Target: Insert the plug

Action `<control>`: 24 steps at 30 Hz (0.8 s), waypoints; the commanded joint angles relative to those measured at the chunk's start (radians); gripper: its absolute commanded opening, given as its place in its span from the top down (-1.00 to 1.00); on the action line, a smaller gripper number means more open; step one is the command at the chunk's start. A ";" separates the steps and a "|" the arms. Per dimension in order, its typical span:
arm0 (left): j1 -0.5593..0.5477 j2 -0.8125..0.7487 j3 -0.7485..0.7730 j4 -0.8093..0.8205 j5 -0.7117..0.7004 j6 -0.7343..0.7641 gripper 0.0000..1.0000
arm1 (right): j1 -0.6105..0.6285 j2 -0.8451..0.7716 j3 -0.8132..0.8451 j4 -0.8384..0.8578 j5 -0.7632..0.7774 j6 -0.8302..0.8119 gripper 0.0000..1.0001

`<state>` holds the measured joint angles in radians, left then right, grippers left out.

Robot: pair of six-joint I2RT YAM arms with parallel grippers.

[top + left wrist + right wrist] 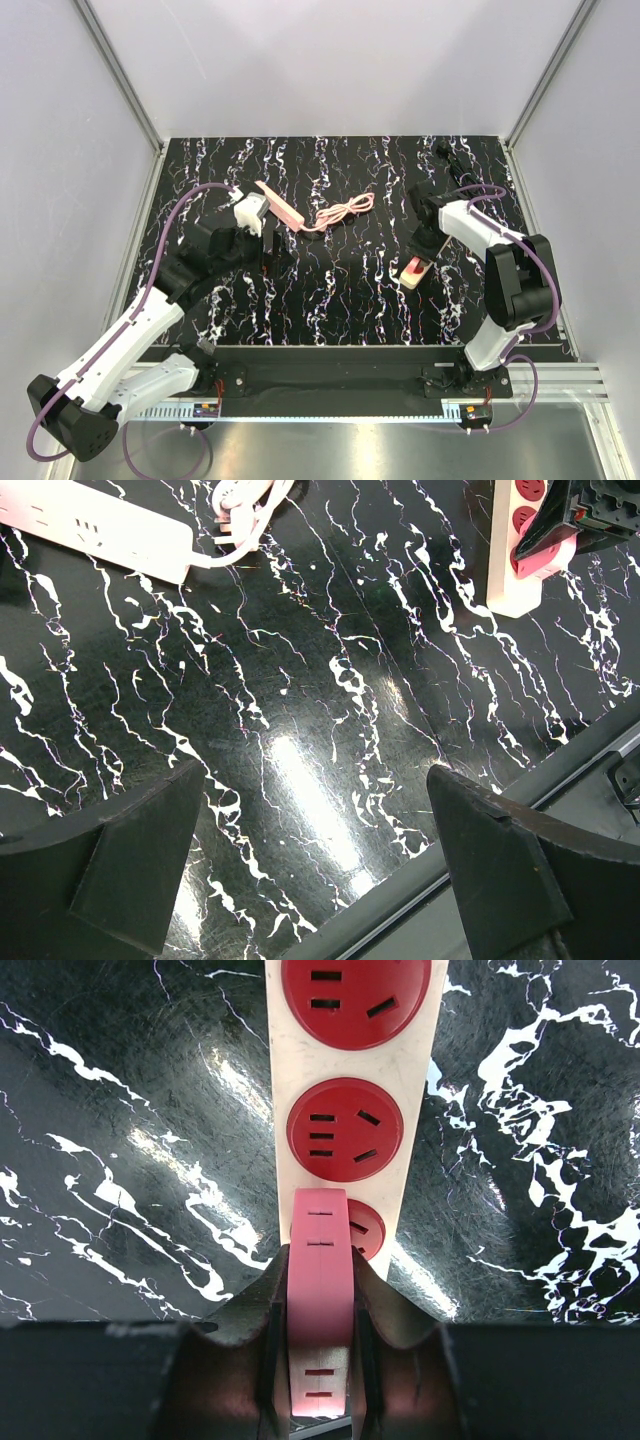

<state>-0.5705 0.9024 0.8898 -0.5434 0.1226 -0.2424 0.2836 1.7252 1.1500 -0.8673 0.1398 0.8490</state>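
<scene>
A white power strip with red sockets lies on the black marble table. It also shows in the top view and the left wrist view. My right gripper is shut on a pink plug and holds it upright over the strip's near red socket, which it partly hides. In the top view the right gripper sits right over the strip. My left gripper is open and empty above bare table, and in the top view it is left of centre.
A second long white power strip lies at the back left with its coiled pinkish cable; both show in the left wrist view. The table's front edge and metal rail run close under the left gripper.
</scene>
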 commanded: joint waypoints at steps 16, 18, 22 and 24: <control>-0.003 -0.027 0.008 0.025 -0.038 0.018 -0.98 | -0.009 -0.032 0.197 -0.197 -0.017 -0.031 -0.68; -0.003 -0.026 0.008 0.025 -0.043 0.022 -0.98 | -0.024 -0.062 0.256 -0.228 -0.008 -0.067 -0.78; -0.003 -0.034 0.011 0.025 -0.044 0.034 -0.98 | -0.044 -0.145 0.338 -0.289 -0.008 -0.143 -0.99; -0.003 -0.045 0.017 0.033 -0.028 0.048 -0.98 | -0.049 -0.202 0.373 -0.291 -0.057 -0.183 -0.99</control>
<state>-0.5705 0.8886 0.8898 -0.5438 0.1005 -0.2287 0.2459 1.6390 1.4517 -1.0962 0.1112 0.7467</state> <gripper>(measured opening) 0.987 0.993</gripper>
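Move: The right fingers still pinch the pink plug, which sits on the power strip's near-end socket; that socket is about 2 cm below and roughly 1 cm ahead and to the right. The next socket lies some 4 cm ahead and 3 cm right of the hand, and the coiled cable about 15 cm ahead and 19 cm left. From the left hand the plug is around 33 cm to the right, 5 cm ahead and 17 cm below. Barely lifting at first, the right hand opens its fingers wide and lets go of the plug, shifting back about 1 cm as it does. It then rises quickly off the near-end socket, ending some 10 cm higher and about 3 cm farther forward, with the fingertips tipping outward by nearly 10 degrees. ##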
